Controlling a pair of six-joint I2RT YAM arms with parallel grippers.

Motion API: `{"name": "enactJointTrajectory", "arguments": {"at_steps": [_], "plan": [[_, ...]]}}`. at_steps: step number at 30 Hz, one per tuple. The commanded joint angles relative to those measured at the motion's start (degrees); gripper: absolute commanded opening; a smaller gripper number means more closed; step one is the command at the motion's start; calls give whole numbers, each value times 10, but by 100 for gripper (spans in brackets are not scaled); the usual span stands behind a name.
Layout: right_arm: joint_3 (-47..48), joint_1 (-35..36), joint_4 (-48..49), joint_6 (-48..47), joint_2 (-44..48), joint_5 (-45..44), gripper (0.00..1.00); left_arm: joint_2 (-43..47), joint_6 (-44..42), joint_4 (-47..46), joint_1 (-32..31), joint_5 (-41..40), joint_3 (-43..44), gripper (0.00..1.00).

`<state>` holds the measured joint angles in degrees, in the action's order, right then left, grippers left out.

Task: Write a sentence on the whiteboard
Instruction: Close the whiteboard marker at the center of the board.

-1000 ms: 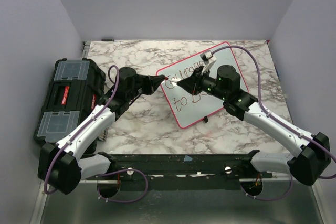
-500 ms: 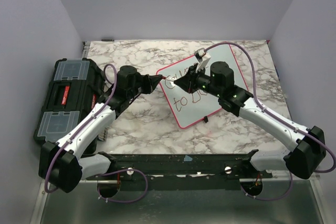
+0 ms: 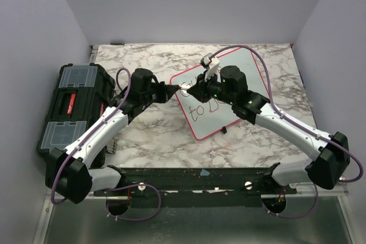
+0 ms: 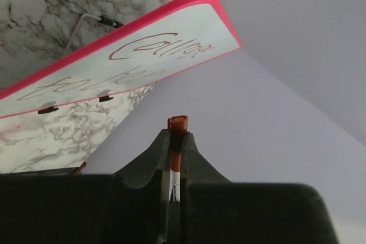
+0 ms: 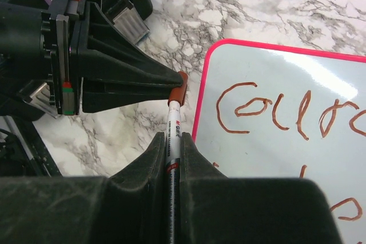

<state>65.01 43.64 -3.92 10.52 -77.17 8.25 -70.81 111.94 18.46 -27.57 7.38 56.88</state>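
Note:
The whiteboard point(image 3: 229, 92) lies tilted on the marble table, pink-rimmed, and it also fills the right of the right wrist view point(image 5: 286, 164). The sentence point(image 5: 286, 112) is brown-red marker lettering in two lines, also visible in the left wrist view point(image 4: 160, 52). My right gripper point(image 5: 173, 138) is shut on a white marker's barrel point(image 5: 175, 124). My left gripper point(image 4: 177, 132) is shut on the red-brown cap point(image 4: 178, 123), which sits over the marker's end point(image 5: 180, 88). Both grippers meet just off the board's left edge point(image 3: 182, 90).
A black toolbox point(image 3: 71, 107) with clear lid compartments stands at the table's left edge, beside the left arm. Grey walls close in the back and sides. A black rail point(image 3: 200, 176) runs along the front between the arm bases.
My right arm has shifted slightly left, with the marker's end still at the cap in my left gripper. The left gripper barely moved.

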Motion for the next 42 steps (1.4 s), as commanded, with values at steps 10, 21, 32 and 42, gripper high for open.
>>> {"name": "enactJointTrajectory", "arguments": {"at_steps": [10, 21, 32, 42], "plan": [[56, 20, -39, -84, -50, 7, 1, -2, -18, 14, -11, 103, 26, 0], [95, 55, -78, -118, -107, -96, 1, 13, -17, 24, -11, 95, 27, 0], [90, 70, -25, -108, -139, -109, 1, 56, -14, -11, -11, 97, 4, 0], [140, 69, -3, 8, -182, -106, 1, 101, -29, -87, -11, 98, -31, 0]]}}
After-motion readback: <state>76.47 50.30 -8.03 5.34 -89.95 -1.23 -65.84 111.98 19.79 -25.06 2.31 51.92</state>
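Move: The right hand holds the marker with its front end already meeting the brown cap, which the left fingers pinch. From the right hand the cap lies about 3 cm ahead, 6 cm left and 2 cm lower; from the left hand the marker's middle is some 3 cm back, 6 cm right and 2 cm higher. The whiteboard's middle is about 11 cm ahead, 11 cm right and 17 cm below the right hand; its word "to" lies 3 cm ahead, 1 cm right, equally far below. Bring the marker towards the left gripper and into the cap: carry the right hand about 5 cm left, lowering it 2 to 3 cm early on and easing it forward, rolling its left side down roughly 15 degrees, then partly back. Keep the cap pinched, sinking the left hand some 2 cm before giving way to the left by nearly 4 cm; keep both grips shut. ##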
